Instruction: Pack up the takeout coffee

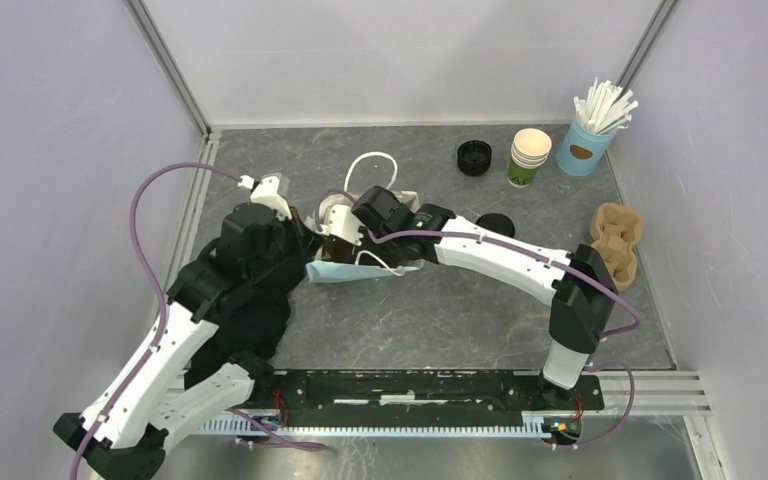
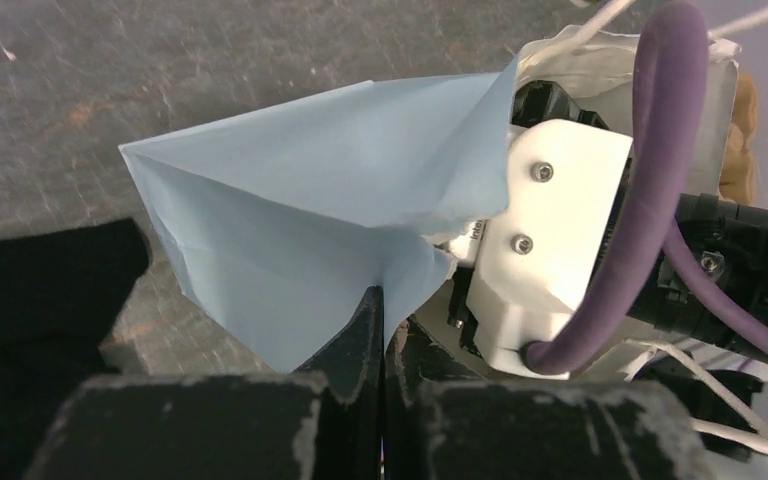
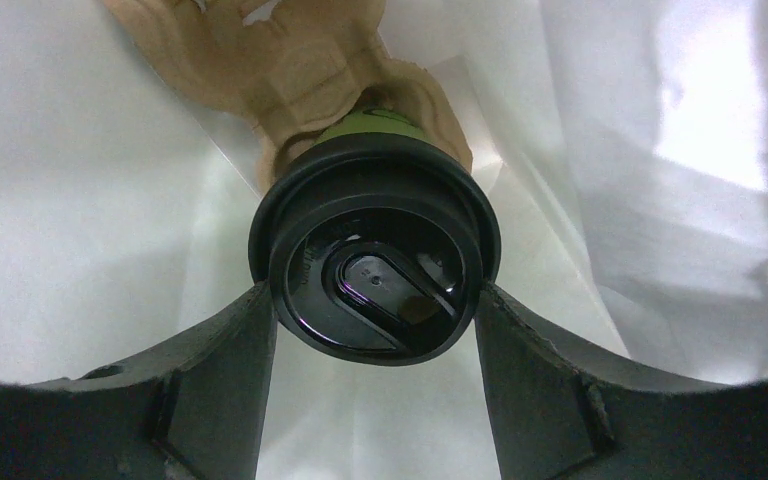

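One takeout coffee cup (image 3: 375, 265), green with a round black lid, stands in a brown cardboard carrier (image 3: 290, 60) inside the paper bag (image 3: 80, 200). My right gripper (image 3: 372, 292) reaches into the bag, and its fingers press on both sides of the lid. The bag (image 1: 360, 270) is pale blue outside with white cord handles and lies mid-table. My left gripper (image 2: 382, 300) is shut on the bag's blue edge (image 2: 310, 220) and holds the mouth up. Behind the right forearm a round black lid (image 1: 497, 224) shows; what is under it is hidden.
At the back right stand a loose stack of black lids (image 1: 474, 157), a stack of lidless cups (image 1: 529, 156) and a blue holder of white stirrers (image 1: 590, 140). An empty cardboard carrier (image 1: 615, 240) lies at the right. Cage walls enclose the table.
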### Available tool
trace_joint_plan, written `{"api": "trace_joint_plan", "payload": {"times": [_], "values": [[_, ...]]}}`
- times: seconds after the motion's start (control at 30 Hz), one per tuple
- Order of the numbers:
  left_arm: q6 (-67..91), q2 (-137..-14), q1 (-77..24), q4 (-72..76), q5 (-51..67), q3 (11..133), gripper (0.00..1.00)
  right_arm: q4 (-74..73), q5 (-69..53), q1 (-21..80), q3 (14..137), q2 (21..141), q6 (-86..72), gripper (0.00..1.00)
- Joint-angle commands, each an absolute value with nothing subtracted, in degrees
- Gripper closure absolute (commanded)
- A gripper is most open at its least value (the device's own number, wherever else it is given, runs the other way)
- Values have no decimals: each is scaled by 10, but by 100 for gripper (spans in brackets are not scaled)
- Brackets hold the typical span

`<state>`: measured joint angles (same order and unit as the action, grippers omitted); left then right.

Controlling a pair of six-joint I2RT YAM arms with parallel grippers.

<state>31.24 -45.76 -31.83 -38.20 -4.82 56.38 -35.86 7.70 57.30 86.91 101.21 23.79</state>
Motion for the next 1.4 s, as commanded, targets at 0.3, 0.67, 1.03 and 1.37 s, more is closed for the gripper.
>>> {"api": "trace_joint_plan", "payload": {"times": [0.3,0.67,1.03,1.37], "values": [[453,-558,-321,-491,41,722,98,-601,2,589,892,1007,79,82],[486,-567,-318,-582,-54,756,98,-584,-11,589,888,1073,79,79],[473,-576,-318,-613,-131,750,98,-544,42,589,834,1165,100,79],[464,-567,-319,-603,-142,726,98,-561,85,589,833,1173,122,77]]}}
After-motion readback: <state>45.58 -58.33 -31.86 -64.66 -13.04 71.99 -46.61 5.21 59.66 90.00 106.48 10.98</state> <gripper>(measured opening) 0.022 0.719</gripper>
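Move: The right hand holds the lidded cup by its lid inside the bag. The middle of the cup holder lies roughly 5 cm to its left, 1 cm ahead and 9 cm below; the other lidded cup stands about 24 cm to its right and 2 cm ahead. From the left hand, shut on the bag's left rim, the holder is some 5 cm right, 1 cm ahead and 18 cm down, and the black cloth some 12 cm left, 10 cm back and well below. Still gripping the cup's lid, the right hand draws cup and holder back about 6 cm with a slight swing right, then sinks some 4 cm while easing forward and left, its fingers tipping steeper by about 15 degrees. The left hand keeps its pinch on the bag rim, swinging slightly right, then left and down, and tips down as it turns counter-clockwise. ##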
